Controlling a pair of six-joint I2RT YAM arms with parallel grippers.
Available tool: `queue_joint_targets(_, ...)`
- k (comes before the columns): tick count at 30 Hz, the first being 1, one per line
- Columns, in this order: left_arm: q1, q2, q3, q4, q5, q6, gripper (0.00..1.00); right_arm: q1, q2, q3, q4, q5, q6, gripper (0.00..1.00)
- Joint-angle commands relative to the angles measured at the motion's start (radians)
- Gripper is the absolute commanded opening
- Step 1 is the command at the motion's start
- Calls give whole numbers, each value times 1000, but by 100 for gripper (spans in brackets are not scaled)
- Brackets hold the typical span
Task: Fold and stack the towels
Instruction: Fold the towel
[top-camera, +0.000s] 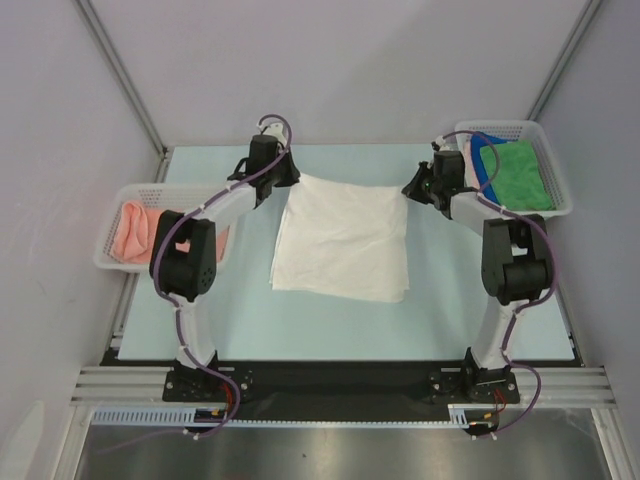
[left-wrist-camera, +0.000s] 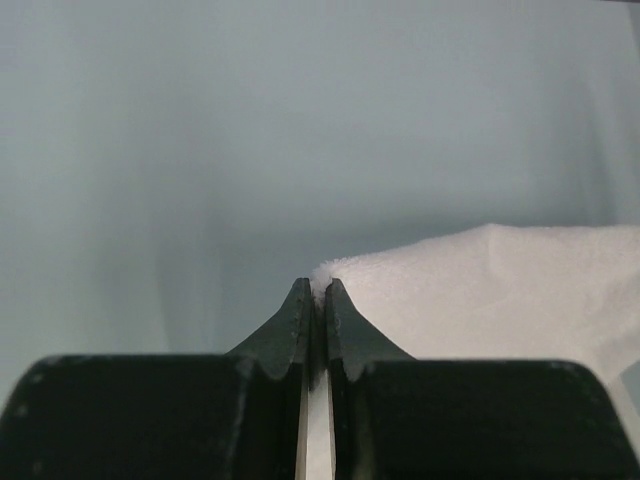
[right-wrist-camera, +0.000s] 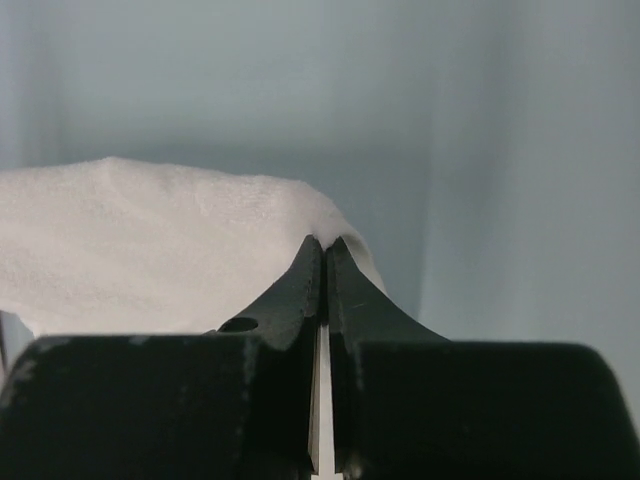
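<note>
The white towel (top-camera: 343, 240) is held up spread over the pale table, folded over with a few creases. My left gripper (top-camera: 291, 177) is shut on the white towel's far left corner (left-wrist-camera: 470, 295); the left wrist view shows cloth pinched between the tips (left-wrist-camera: 318, 287). At the far right corner, my right gripper (top-camera: 411, 188) is shut on the same towel (right-wrist-camera: 150, 245), with a bit of cloth squeezed at its tips (right-wrist-camera: 325, 243). The salmon pink towel (top-camera: 135, 232) sits bunched in the left basket. The green towel (top-camera: 515, 172) lies over the blue towel (top-camera: 486, 148) in the right basket.
A white perforated basket (top-camera: 108, 255) stands at the table's left edge, and another (top-camera: 556, 165) at the far right corner. Grey walls close in the back and both sides. The arm bases are bolted along the near edge.
</note>
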Motion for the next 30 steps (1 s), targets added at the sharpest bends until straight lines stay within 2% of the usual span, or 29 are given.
queue_joint_targets(1, 24, 46, 124, 96, -20, 35, 0, 1, 49, 91, 172, -13, 28, 0)
queue_joint_targets(6, 57, 86, 124, 126, -62, 23, 0, 8, 66, 91, 197, 45, -1, 0)
queue_joint_targets(9, 82, 125, 192, 59, -63, -16, 0, -4, 68, 88, 229, 31, -6, 0)
queue_joint_targets(11, 90, 119, 178, 77, -54, -33, 0, -6, 89, 89, 261, 23, -15, 0)
queue_joint_targets(14, 90, 116, 166, 85, -63, -17, 0, 7, 141, 170, 228, 23, -58, 0)
queue_joint_targets(18, 90, 134, 147, 131, -60, 38, 0, 4, 239, 255, 215, -4, -38, 0)
queue_joint_targets(22, 91, 129, 120, 186, -47, 65, 0, 13, 221, 231, 248, 5, -32, 0)
queue_joint_targets(27, 91, 70, 69, 192, -62, 58, 0, 17, 128, 108, 275, 26, -39, 0)
queue_joint_targets(30, 91, -2, -20, 218, -97, 41, 1, 20, 56, 41, 277, 34, -42, 0)
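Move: Both grippers already pinch the far corners of the white towel, raised perhaps 8 cm. The bare table strip lies about 6 cm ahead of each and below, with the far table edge roughly 13 cm ahead. The towel's middle is some 13 cm back and 15 cm inward from each hand. The left basket is about 30 cm left of the left hand, 10 cm back; the right basket is about 29 cm right of the right hand, 5 cm farther out. Keep both pinches shut and carry the white towel's far edge on over the bare table strip: left gripper forward about 6 cm while easing 4–5 cm left to stretch the edge sideways, right gripper forward about 8 cm with its fingers tipping up some 10 degrees. Then start drawing both back and sinking, the right by nearly 3 cm back, the left only about 1 cm. ##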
